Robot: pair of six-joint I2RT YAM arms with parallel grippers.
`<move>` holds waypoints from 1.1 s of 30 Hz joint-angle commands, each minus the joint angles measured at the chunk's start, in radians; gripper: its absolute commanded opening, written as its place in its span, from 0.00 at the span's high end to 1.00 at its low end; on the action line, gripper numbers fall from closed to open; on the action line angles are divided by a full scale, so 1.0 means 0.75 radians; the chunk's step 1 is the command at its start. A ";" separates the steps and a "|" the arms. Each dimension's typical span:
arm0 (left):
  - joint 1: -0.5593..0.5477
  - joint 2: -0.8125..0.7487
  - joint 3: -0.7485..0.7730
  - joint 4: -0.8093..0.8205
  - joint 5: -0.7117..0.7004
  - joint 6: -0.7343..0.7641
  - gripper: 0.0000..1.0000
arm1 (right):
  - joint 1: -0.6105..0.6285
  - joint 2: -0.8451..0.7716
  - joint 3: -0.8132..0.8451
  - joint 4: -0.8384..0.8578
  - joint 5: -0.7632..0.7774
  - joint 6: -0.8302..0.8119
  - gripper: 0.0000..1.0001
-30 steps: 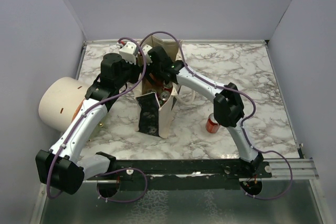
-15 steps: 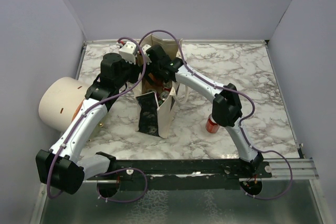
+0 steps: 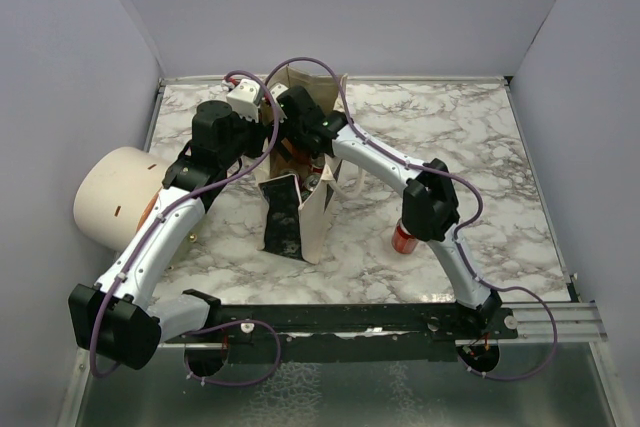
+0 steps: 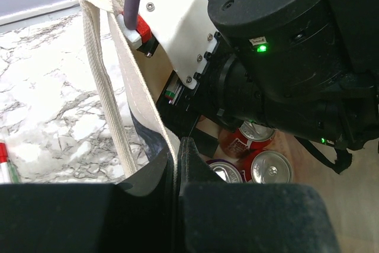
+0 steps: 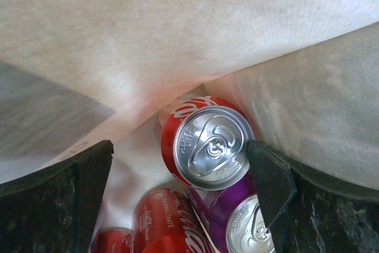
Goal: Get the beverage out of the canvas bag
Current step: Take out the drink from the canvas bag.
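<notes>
The canvas bag [image 3: 303, 215] stands upright mid-table, its black panel facing the arms. My left gripper [image 4: 175, 167] is shut on the bag's left rim, next to a loop handle [image 4: 102, 81], holding the mouth apart. My right gripper [image 5: 180, 149] reaches down inside the bag, open wide. An upright red beverage can [image 5: 207, 141] sits between its fingers [image 5: 273, 186], untouched. A purple can [image 5: 220, 202] and a lying red can [image 5: 169, 224] rest beside it. From the left wrist, can tops [image 4: 271, 167] show below the right arm's black wrist [image 4: 296, 45].
Another red can [image 3: 404, 237] stands on the marble table right of the bag, beside the right arm's elbow. A large cream cylinder [image 3: 112, 197] lies at the left edge against the wall. Grey walls close in three sides.
The right gripper has stayed in place inside the bag's mouth, its jaws spreading a little wider. The left gripper and bag have stayed put.
</notes>
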 commanded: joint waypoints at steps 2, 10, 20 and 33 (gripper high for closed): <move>-0.019 -0.056 0.088 0.176 0.058 0.044 1.00 | -0.059 0.135 -0.032 0.032 0.073 0.132 0.05; -0.017 -0.047 0.114 0.172 -0.138 0.034 1.00 | -0.074 0.139 -0.101 0.074 0.056 0.121 0.07; -0.015 -0.030 0.111 0.140 -0.224 0.036 1.00 | -0.088 0.100 -0.168 0.094 0.070 0.078 0.11; -0.010 -0.027 0.112 0.126 -0.204 0.032 1.00 | -0.087 0.045 -0.226 0.143 -0.075 -0.006 0.39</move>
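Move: The red can to take next leans in the bag's far corner, about 5 cm ahead of the right hand, 1 cm to its right and 4 cm below. A purple can sits some 4 cm nearer and 4 cm to the right of it; another red can is roughly 1 cm back of the hand, straight below by about 7 cm. From the left hand, the can to take lies about 6 cm ahead, 7 cm right and 20 cm below. The right hand's fingertips close from almost wide open onto the sides of the red can just below its lid, as the hand pushes about 3 cm forward into the bag's corner and, in the later half, shifts some 2 cm right, fingers tipping up slightly. The left hand keeps its pinch on the bag's left rim and draws it about 1.5 cm left with a small counter-clockwise turn. ##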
